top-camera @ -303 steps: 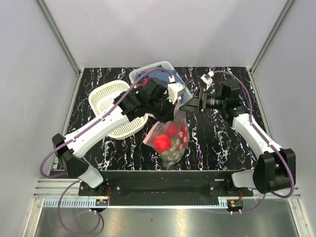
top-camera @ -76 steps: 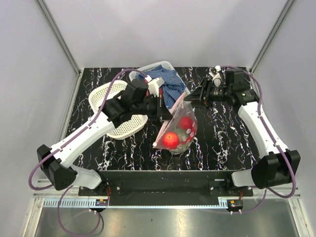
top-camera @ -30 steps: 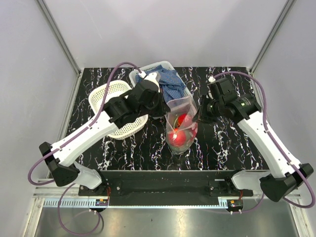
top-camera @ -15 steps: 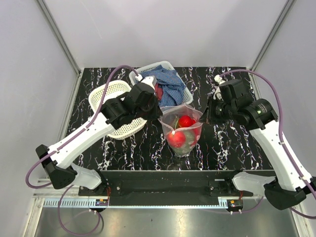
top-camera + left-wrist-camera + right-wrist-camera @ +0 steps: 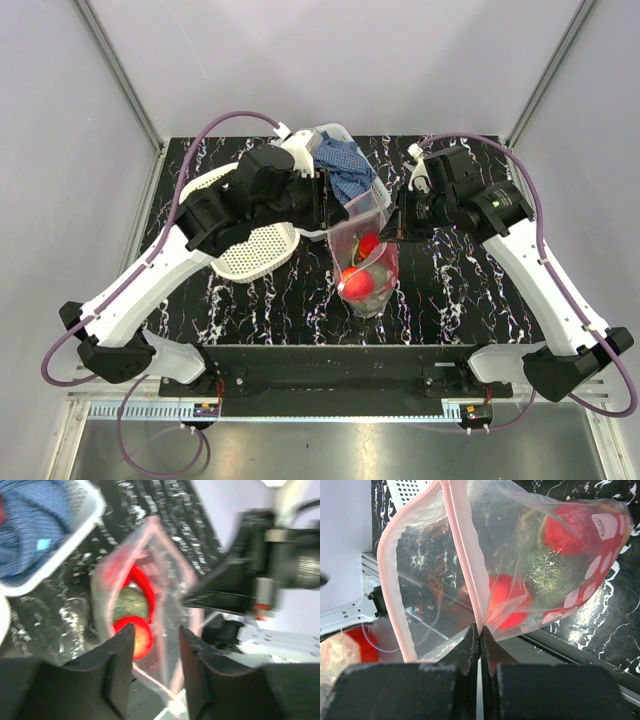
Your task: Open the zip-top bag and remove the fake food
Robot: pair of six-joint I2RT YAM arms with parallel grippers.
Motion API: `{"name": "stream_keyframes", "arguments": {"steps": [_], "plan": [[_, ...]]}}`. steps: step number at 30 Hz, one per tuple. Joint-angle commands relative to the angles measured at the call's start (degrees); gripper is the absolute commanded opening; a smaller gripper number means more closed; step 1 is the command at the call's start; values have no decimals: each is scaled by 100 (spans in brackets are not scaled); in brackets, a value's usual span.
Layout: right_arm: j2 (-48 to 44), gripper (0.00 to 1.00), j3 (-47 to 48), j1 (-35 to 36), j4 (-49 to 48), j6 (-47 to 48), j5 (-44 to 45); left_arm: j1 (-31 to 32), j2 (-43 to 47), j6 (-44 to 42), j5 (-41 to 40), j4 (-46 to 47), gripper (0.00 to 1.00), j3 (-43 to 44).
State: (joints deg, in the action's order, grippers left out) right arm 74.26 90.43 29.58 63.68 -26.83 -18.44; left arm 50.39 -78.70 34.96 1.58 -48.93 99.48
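Note:
The zip-top bag [image 5: 366,258], clear with pale dots and a pink rim, hangs tilted from my right gripper [image 5: 394,228]. In the right wrist view that gripper [image 5: 480,630] is shut on the bag's pink rim strip [image 5: 465,555]. Fake food shows through the plastic: red round fruits [image 5: 570,522] [image 5: 507,600] and a greenish piece [image 5: 555,570]. My left gripper [image 5: 327,207] sits just left of the bag's mouth. In the blurred left wrist view it [image 5: 156,632] is open, gripping nothing, with the bag [image 5: 150,580] and a red fruit [image 5: 142,641] beyond the fingers.
A white basket [image 5: 335,129] holding a blue cloth [image 5: 345,170] stands behind the bag, close to the left wrist. A second white perforated basket [image 5: 250,252] lies to the left under the left arm. The black marbled table [image 5: 450,290] ends at metal rails in front.
My left gripper has opened and let go of the bag's rim, moving back and left. The bag's mouth is still open but pulled out of shape, and the bag now hangs from the right gripper alone.

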Motion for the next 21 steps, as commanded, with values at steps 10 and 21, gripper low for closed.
{"name": "stream_keyframes", "arguments": {"steps": [10, 21], "plan": [[-333, 0, 299, 39, -207, -200, -424, 480, -1252, 108, 149, -99, 10, 370], [-772, 0, -367, 39, -321, -367, -591, 920, -1438, -59, -44, -284, 10, -350]]}}
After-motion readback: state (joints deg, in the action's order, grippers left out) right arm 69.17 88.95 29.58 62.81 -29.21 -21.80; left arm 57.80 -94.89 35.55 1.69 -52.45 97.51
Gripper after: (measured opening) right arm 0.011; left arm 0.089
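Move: The near tomato, low inside the upright open bag, lies about 18 cm below the left hand, some 5 cm to its right and 2 cm back. The melon sits beyond it, roughly 2 cm ahead of the hand, 7 cm right and 20 cm down; the far tomato is about 5 cm ahead, 7 cm right and 18 cm down. From the right hand, which already pinches the bag's rim, the near tomato is about 11 cm below, 4 cm left and 2 cm back. Rightward with a small rise at first, then plunging, the empty left hand goes about 13 cm down and 6 cm right through the bag's open mouth, stopping close above the near tomato. On the way its half-open fingers close almost fully and tip more steeply down, some 20 degrees. The right hand keeps its pinch on the rim and eases about 2 cm back and up. ##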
